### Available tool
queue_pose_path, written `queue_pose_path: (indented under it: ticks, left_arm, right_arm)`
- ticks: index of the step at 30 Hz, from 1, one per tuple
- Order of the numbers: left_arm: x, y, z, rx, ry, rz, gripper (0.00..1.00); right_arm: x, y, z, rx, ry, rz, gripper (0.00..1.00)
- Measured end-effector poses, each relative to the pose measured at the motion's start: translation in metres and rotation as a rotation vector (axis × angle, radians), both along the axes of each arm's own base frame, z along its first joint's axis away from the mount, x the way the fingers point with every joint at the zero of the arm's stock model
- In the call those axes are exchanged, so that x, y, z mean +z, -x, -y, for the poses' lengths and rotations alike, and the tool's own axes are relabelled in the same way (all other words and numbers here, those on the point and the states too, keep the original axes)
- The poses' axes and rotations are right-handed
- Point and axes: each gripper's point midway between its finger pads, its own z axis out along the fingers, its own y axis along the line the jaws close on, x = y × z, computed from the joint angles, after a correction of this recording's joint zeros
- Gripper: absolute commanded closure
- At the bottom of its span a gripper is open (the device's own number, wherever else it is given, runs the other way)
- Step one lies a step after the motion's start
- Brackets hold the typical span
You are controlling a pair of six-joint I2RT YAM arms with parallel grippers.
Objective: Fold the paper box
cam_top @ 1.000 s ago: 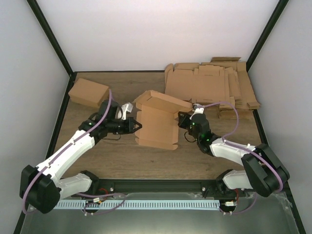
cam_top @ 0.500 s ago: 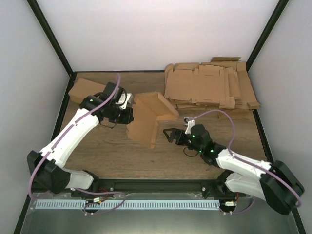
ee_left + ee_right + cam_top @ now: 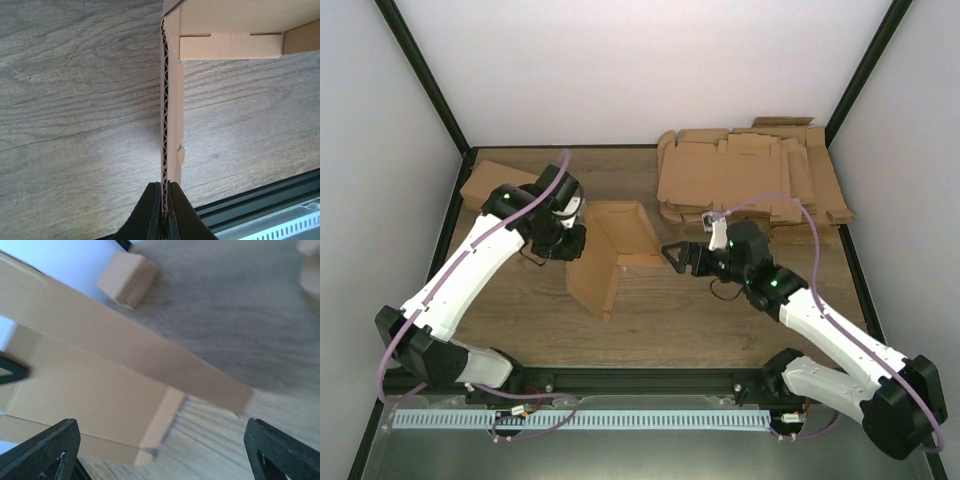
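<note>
The paper box [image 3: 610,255] is a plain brown die-cut sheet, partly folded, and it is held tilted above the wooden table at the centre. My left gripper [image 3: 575,240] is shut on its left wall. In the left wrist view the fingers [image 3: 152,212] pinch the corrugated edge of the box wall [image 3: 172,100] from below. My right gripper [image 3: 675,255] hangs open just right of the box and does not touch it. In the right wrist view the box [image 3: 100,390] fills the left, and the right gripper [image 3: 165,455] stands wide apart with nothing between its fingers.
A thick pile of flat brown blanks [image 3: 750,180] lies at the back right. A closed brown box [image 3: 485,185] sits at the back left, also seen as the small box [image 3: 127,280] in the right wrist view. Black frame rails border the table.
My right gripper has let go of the box flap, opened and moved up. The left arm has swung the box leftward and tilted it, still gripping its wall.
</note>
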Motion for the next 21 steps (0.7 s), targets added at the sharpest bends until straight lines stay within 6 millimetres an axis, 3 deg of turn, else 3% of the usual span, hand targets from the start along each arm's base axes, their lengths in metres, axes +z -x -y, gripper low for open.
queue_pose_path:
  ticks: [5, 7, 13, 21]
  left_arm:
    - [0.011, 0.001, 0.000, 0.014, -0.017, 0.021, 0.96]
    - [0.010, 0.001, 0.002, 0.013, -0.032, 0.018, 0.96]
    - [-0.011, -0.007, 0.005, 0.007, -0.119, -0.025, 0.96]
    - [-0.016, -0.017, 0.011, -0.004, -0.162, -0.017, 0.96]
  right_arm:
    - [0.060, -0.013, -0.020, 0.098, -0.053, 0.117, 0.22]
    - [0.070, -0.017, -0.023, 0.121, -0.083, 0.131, 0.27]
    - [0.067, -0.039, -0.009, 0.088, -0.185, 0.053, 0.33]
    - [0.042, -0.047, -0.019, 0.118, -0.215, -0.064, 0.37]
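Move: The left hand already holds the paper box by its left wall's edge; the box's right wall lies about 15 cm to that hand's right, 4 cm ahead and some 5 cm below. From the open right hand the right wall's middle is roughly 5 cm ahead, 5 cm to the left and 3 cm lower, the small near flap about 6 cm left, 1 cm back and 7 cm lower. The cardboard stack is some 18 cm ahead of the right hand, 13 cm to its right, 17 cm down. The left fingers keep their pinch on the left wall's edge, rising a centimetre, then easing forward and down nearly 3 cm while the hand rolls about 10 degrees, its left side lifting. The right hand rises quickly about 7 cm, then reaches forward and sinks back some 3 cm, ending nearly 5 cm farther out beside the right wall, fingers closing by about a third but still open. ##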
